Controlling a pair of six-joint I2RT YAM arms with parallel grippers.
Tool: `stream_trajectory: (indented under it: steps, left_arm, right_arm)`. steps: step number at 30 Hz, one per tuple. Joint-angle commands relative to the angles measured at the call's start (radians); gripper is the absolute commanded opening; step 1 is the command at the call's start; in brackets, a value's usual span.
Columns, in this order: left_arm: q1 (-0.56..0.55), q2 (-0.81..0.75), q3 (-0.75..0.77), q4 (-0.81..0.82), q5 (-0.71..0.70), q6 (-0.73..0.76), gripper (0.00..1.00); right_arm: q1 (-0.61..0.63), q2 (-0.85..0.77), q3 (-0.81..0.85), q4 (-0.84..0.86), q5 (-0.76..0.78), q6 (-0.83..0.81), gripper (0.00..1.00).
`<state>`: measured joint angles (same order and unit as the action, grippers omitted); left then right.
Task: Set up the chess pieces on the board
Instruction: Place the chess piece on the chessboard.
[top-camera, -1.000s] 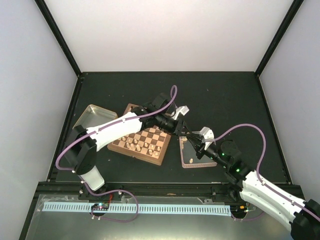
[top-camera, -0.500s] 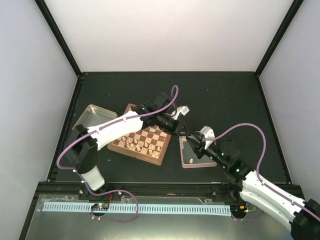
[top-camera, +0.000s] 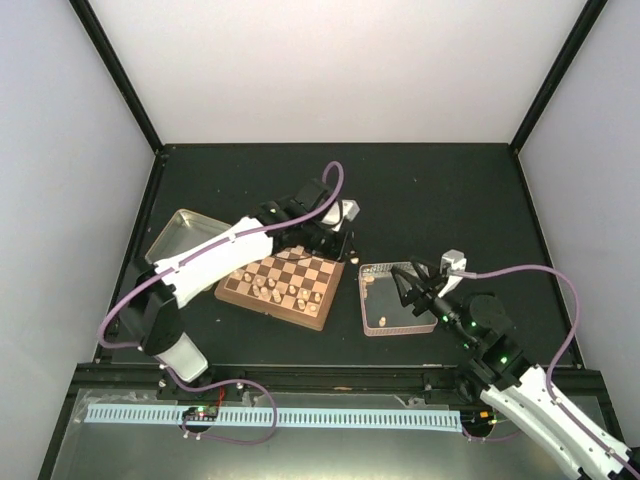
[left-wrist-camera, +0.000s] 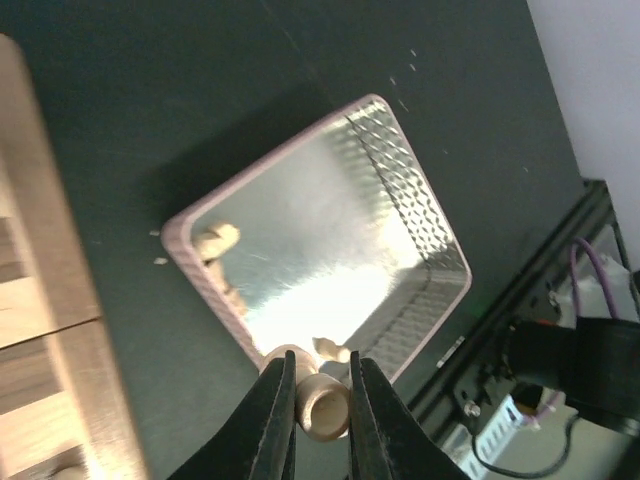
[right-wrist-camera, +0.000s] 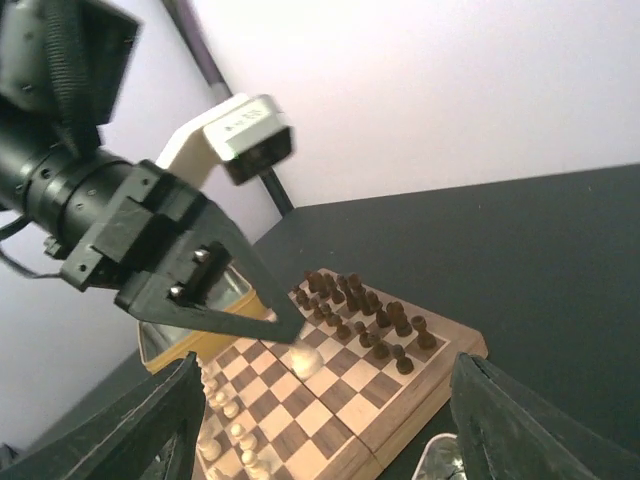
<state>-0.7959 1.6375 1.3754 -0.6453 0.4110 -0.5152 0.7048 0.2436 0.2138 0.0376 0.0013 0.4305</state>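
My left gripper (left-wrist-camera: 322, 400) is shut on a pale beige chess piece (left-wrist-camera: 325, 408), gripped at its stem with the round base facing the camera. From above, the left gripper (top-camera: 336, 246) hangs over the far right edge of the board (top-camera: 300, 314). The right wrist view shows that piece (right-wrist-camera: 305, 361) above the board's middle squares (right-wrist-camera: 400, 400). More pale chess pieces (top-camera: 262, 286) stand along the board's near side. My right gripper (top-camera: 405, 286) is open and empty over the clear tray (top-camera: 392, 329), its fingers (right-wrist-camera: 150, 420) spread wide. At least three pale pieces (left-wrist-camera: 217, 238) lie in the tray (left-wrist-camera: 270, 172).
Dark brown chessmen (right-wrist-camera: 365, 315) fill the board's far rows. A yellow-rimmed metal tin (top-camera: 185, 236) lies to the left of the board. The tray sits just to the right of the board on the black table. The frame rail (top-camera: 300, 378) runs along the near edge.
The two grippers met above the tray's far left corner. The left one shut on the piece and moved left over the board. The right one opened and swung back to the right.
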Motion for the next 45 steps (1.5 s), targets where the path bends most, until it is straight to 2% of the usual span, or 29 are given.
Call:
stream_trajectory:
  steps: [1, 7, 10, 18, 23, 27, 34, 45]
  left_arm:
    - [0.040, -0.116, -0.018, -0.096, -0.173, 0.029, 0.01]
    - [0.095, -0.238, -0.124, -0.154, -0.268, 0.030, 0.02]
    - [0.143, -0.312, -0.190, -0.187, -0.332, 0.022, 0.02]
    - [0.398, -0.604, -0.462, -0.247, -0.430, -0.015, 0.02]
    - [0.507, -0.715, -0.610, -0.188, -0.466, -0.015, 0.01]
    - [0.571, -0.699, -0.687, -0.111, -0.411, -0.020, 0.02]
    - [0.648, -0.589, -0.726, -0.013, -0.375, -0.036, 0.02]
    - [0.689, -0.495, -0.772, 0.077, -0.297, -0.023, 0.03]
  right_arm:
    - [-0.001, -0.002, 0.063, -0.125, 0.088, 0.192, 0.68]
    - [-0.001, 0.142, 0.133, -0.195, 0.123, 0.261, 0.68]
    - [-0.002, 0.222, 0.163, -0.203, 0.094, 0.273, 0.68]
    - [-0.002, 0.374, 0.202, -0.176, 0.034, 0.307, 0.66]
    - [-0.001, 0.415, 0.209, -0.165, 0.034, 0.312, 0.66]
    - [-0.001, 0.425, 0.215, -0.165, 0.040, 0.309, 0.66]
    - [-0.002, 0.433, 0.222, -0.175, 0.044, 0.310, 0.65]
    - [-0.002, 0.448, 0.220, -0.178, 0.045, 0.310, 0.65]
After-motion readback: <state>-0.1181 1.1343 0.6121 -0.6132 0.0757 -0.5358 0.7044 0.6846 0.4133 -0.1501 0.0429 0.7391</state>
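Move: The near-left corner of the chessboard, where the left hand takes its held white piece, lies some 32 cm to its left, about level forward, 17 cm below. The corner pawn stands about 3 cm farther out and 3 cm right of that corner; the empty yellow-edged tray's middle is 44 cm left of the left hand, 13 ahead. For the right hand, the loose white pieces in the wire tray lie roughly 8 cm ahead, 3 left, 26 below. Sweeping fast to its left, about 31 cm across the board, the left hand carries the still-pinched white piece, first rising slightly, then sinking well below its start over the near-left corner while the wrist turns some 50 degrees counter-clockwise. The empty right hand, fingers staying open, dips about 6 cm and eases forward over the wire tray, tipping its fingers down towards the loose pieces. ##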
